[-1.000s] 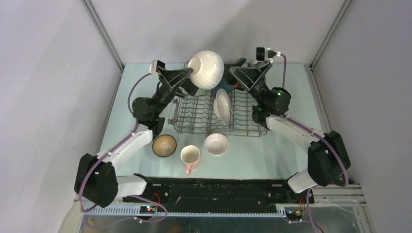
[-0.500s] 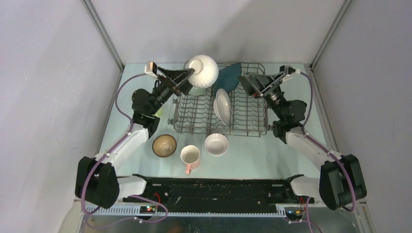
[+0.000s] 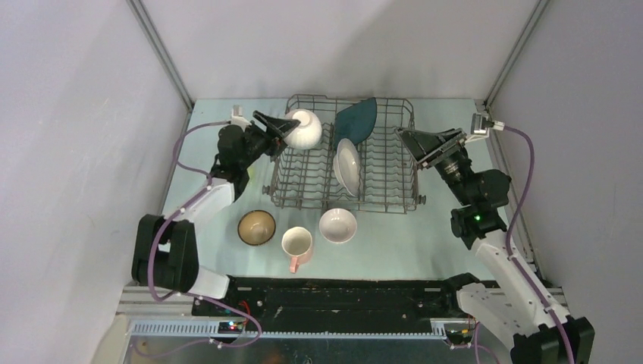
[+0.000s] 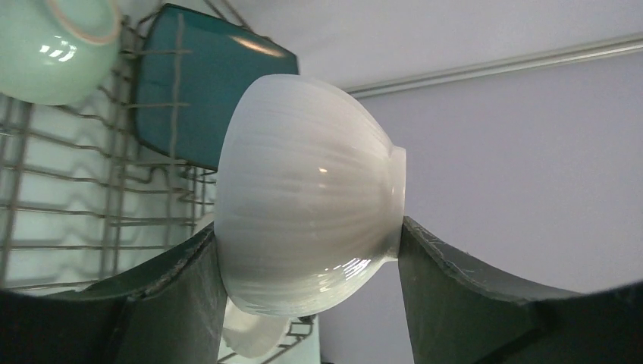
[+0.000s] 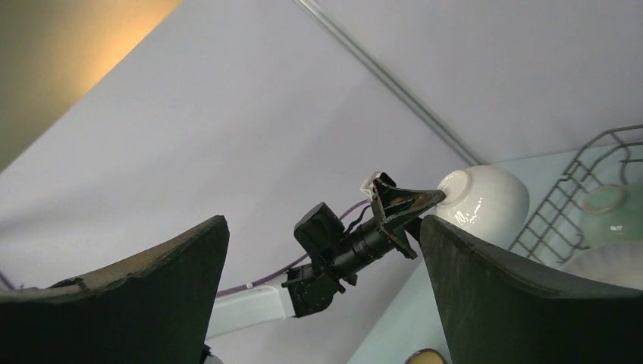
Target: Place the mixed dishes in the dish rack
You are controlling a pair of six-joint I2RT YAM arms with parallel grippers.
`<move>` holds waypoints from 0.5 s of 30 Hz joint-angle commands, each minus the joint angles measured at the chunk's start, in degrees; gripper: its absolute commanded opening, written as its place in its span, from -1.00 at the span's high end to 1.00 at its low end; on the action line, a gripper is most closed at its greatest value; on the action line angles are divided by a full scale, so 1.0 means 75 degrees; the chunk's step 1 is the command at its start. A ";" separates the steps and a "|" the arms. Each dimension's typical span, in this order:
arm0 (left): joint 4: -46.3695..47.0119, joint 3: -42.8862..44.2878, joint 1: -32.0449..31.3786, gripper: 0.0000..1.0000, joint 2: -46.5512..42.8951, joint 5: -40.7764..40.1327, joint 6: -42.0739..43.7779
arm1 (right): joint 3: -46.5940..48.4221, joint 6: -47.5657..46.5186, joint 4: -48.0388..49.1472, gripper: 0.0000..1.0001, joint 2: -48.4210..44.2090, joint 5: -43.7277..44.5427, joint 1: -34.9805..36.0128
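Note:
My left gripper (image 3: pixel 291 126) is shut on a ribbed white bowl (image 3: pixel 304 129), held on its side over the far-left corner of the dish rack (image 3: pixel 303 186). In the left wrist view the bowl (image 4: pixel 303 189) sits tight between both fingers. In the rack stand a dark teal plate (image 3: pixel 356 120) and an upright white plate (image 3: pixel 347 167); a pale green bowl (image 4: pixel 53 45) also lies there. My right gripper (image 3: pixel 415 142) hangs open and empty just right of the rack. On the table in front lie a brown bowl (image 3: pixel 256 227), a pink mug (image 3: pixel 297 246) and a white bowl (image 3: pixel 337 225).
Grey walls close in the table on three sides. The rack fills the far middle. The loose dishes sit between the rack and the black base rail (image 3: pixel 341 292) at the near edge.
The left arm has brought the white bowl down from high above the rack to its far-left corner. The right arm has pulled back to the right, away from the bowl.

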 commanded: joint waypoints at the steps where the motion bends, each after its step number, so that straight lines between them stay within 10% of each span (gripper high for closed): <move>1: 0.0110 0.0722 0.0103 1.00 0.0346 -0.0068 0.0721 | 0.0036 -0.1000 -0.1242 -0.97 -0.0535 0.0254 -0.0115; 15: -0.2416 0.2630 0.0107 1.00 0.2644 -0.0100 0.2675 | 0.0036 -0.1250 -0.1826 -0.94 -0.0961 0.0073 -0.0374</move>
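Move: The white bowl is in my left hand; its place is the gap in the rack's left part, on my side of the green bowl, some 9 cm ahead, 3 cm right and 18 cm below that hand. The green bowl stands about 8 cm beyond the gap, the standing white plate about 18 cm right of my left hand and 2 cm ahead, the teal plate 16 cm ahead and 20 cm right. From my right hand the gap is roughly 23 cm ahead, 30 cm left and 34 cm down. I keep my left fingers' grip on the white bowl and lower it about 9 cm while reaching roughly 6 cm forward, down towards the gap in front of the green bowl. As I sink I roll the hand left side up by some 15 degrees and tip it downward a little. My right hand, empty and open, eases slightly down and to the right, clear of the rack. ##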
